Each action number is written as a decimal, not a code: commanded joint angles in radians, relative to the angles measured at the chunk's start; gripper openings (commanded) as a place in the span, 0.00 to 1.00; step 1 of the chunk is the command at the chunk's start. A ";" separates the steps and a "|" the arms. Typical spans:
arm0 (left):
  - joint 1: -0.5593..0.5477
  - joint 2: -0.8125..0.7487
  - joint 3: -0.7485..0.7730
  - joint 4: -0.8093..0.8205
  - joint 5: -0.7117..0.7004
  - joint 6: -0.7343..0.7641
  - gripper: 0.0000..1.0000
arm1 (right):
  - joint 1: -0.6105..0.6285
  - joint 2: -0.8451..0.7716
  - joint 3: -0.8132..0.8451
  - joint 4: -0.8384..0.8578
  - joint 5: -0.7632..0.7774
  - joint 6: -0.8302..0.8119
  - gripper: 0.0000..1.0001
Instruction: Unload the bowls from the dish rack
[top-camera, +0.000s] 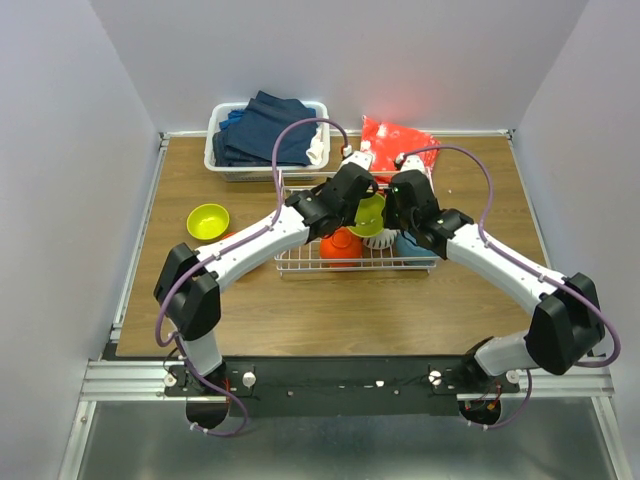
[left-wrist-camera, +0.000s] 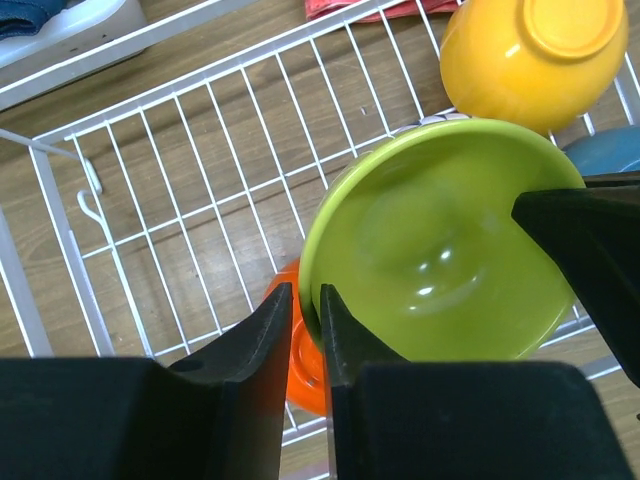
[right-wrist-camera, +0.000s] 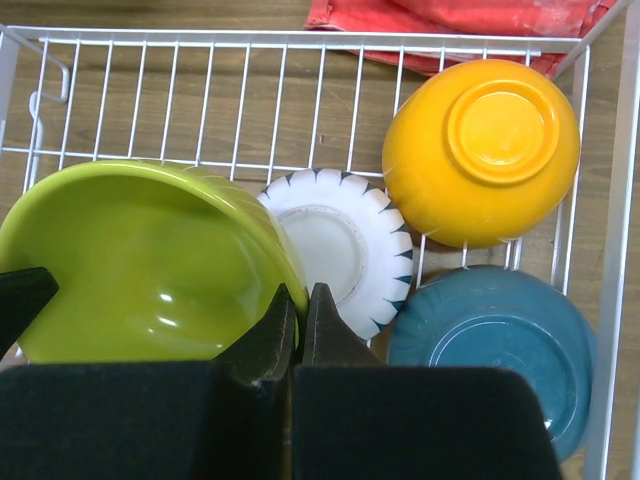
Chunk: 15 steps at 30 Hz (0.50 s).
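Observation:
Both grippers pinch one lime green bowl (top-camera: 370, 213), held tilted over the white wire dish rack (top-camera: 300, 268). My left gripper (left-wrist-camera: 308, 310) is shut on the bowl's (left-wrist-camera: 440, 240) left rim. My right gripper (right-wrist-camera: 298, 305) is shut on the opposite rim of the same bowl (right-wrist-camera: 150, 270). In the rack lie a white dark-striped bowl (right-wrist-camera: 340, 240), a yellow-orange bowl (right-wrist-camera: 480, 150) and a teal bowl (right-wrist-camera: 490, 350), all upside down. A red-orange bowl (left-wrist-camera: 300, 370) lies under the green one. A second lime green bowl (top-camera: 208, 221) stands on the table to the left.
A white tub of dark blue clothes (top-camera: 262, 135) stands at the back left. A red bag (top-camera: 400, 140) lies just behind the rack. The rack's left end (left-wrist-camera: 180, 180) holds no bowls. Grey walls close in the table on three sides.

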<state>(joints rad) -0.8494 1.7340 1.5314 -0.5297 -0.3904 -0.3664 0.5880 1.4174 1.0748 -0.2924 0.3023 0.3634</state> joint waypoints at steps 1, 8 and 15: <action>-0.013 0.024 0.030 -0.001 -0.076 -0.011 0.24 | 0.006 -0.052 -0.015 0.048 0.038 -0.001 0.01; -0.020 0.050 0.049 -0.003 -0.105 -0.017 0.03 | 0.006 -0.078 -0.033 0.067 0.020 0.003 0.01; -0.025 0.052 0.070 -0.009 -0.154 -0.003 0.00 | 0.006 -0.110 -0.044 0.079 -0.018 0.014 0.01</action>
<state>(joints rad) -0.8715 1.7660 1.5734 -0.5186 -0.4641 -0.4049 0.5877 1.3651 1.0374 -0.2699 0.3222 0.3798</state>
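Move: Between the two hands hangs the green bowl. Its left rim is already between the left fingertips, its middle about 5 cm right of the left hand, 1 cm farther out and 1 cm lower; from the right hand the middle is about 5 cm left, 2 cm ahead and 1 cm lower. Roughly 10 cm below the left hand stands the orange bowl, 4 cm back and 1 cm left. About as far below the right hand are the white bowl, 3 cm back and straight in line sideways, and the yellow bowl, 3 cm ahead and 6 cm right. Closing its nearly shut fingers the rest of the way, the left hand pinches the green bowl's left rim while easing about 1 cm right and 1 cm forward, then rising slightly. The right hand keeps its pinch on the opposite rim, fingers still shut, and drifts under 1 cm up and to the right. ##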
